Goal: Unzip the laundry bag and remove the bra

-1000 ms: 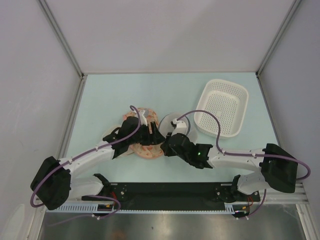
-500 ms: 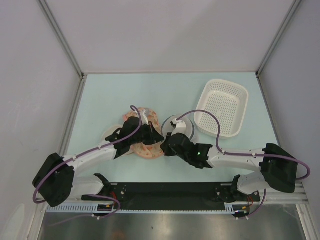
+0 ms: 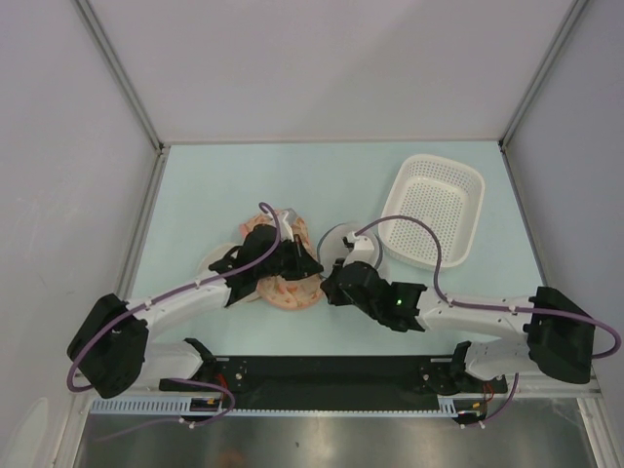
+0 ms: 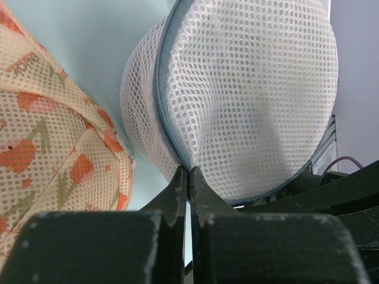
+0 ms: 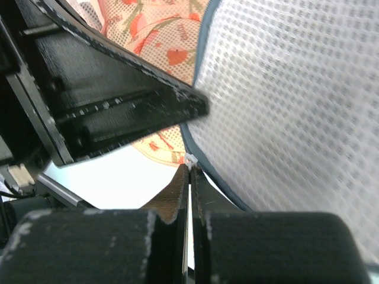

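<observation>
The laundry bag, a white mesh drum with a dark zipper band, lies mid-table between both grippers. My left gripper is shut on the bag's zipper seam, its black fingers pressed together under the mesh. From the other side, my right gripper is shut on the small white zipper pull at the bag's dark rim. The left gripper's finger crosses the right wrist view. The bra is hidden.
A peach floral padded item lies under and beside the left gripper, also close at the left. A flat white round piece lies to its left. A white perforated basket stands at the back right.
The left gripper has shut on the bag's zipper seam; it was open a second ago. Both grippers and the bag have shifted slightly; the right gripper stays shut.
</observation>
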You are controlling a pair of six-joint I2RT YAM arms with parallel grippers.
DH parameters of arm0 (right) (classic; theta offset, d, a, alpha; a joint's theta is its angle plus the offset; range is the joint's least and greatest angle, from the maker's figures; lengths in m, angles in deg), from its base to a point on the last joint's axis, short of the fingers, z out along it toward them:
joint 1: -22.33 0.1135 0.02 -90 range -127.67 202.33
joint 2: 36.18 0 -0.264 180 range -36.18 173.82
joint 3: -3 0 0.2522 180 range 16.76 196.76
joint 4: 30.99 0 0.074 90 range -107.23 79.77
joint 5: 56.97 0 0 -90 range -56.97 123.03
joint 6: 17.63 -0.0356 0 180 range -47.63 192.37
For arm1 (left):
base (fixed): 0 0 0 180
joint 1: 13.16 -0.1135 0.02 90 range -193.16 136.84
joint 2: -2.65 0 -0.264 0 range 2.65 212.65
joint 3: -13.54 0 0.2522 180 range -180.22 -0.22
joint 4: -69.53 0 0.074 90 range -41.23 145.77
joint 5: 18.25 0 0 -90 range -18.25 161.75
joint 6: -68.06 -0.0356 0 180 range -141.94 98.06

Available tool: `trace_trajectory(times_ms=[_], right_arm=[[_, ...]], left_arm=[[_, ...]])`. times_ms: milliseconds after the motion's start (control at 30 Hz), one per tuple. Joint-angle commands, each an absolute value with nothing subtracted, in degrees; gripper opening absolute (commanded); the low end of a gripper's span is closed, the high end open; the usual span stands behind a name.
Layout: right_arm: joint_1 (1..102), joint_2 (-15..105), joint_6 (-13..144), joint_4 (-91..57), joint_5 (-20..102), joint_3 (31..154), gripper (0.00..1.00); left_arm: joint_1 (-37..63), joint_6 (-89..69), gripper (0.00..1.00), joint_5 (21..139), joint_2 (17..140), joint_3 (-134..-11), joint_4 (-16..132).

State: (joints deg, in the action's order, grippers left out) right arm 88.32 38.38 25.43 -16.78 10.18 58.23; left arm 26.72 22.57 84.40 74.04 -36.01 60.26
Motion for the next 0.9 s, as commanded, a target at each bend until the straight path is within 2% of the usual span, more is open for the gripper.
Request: trace_trajectory(times_ms=[0,433,867], right_arm=[[88.4,33.7,23.6,-13.2,7.4,56.3,0.00],[88.1,24.5,21.3,-4.3,2.2,52.0,0.00],[88.0,26.6,21.5,-8.2,5.5,52.4,0.00]], left_arm=[[26.7,19.6,0.00,82.3,74.6,-39.2,58.9],[25.8,16.4,0.00,81.0,76.2,-42.0,56.6],[25.6,9.4,0.00,82.4,81.1,-50.8,54.4]])
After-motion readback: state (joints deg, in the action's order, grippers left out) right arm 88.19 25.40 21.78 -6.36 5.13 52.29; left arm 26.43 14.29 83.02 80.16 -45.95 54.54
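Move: My right fingers are shut on the small pale tab at the near rim of the white laundry bag, whose middle lies about 7 cm ahead, 6 cm to the right and a little lower. My left fingers pinch its zipper edge; from there the bag's middle is some 4 cm ahead and 7 cm right. The patterned bag lies about 5 cm ahead, 9 cm left and 8 cm below my left hand. I draw the tab about 6 cm to the right with my closed right hand, along the near rim and away from my left hand, turning slightly clockwise, then hold it there. My left hand keeps its pinch on the zipper edge, easing forward at first and then more briskly, about 3 cm in all and a little up at the end. ##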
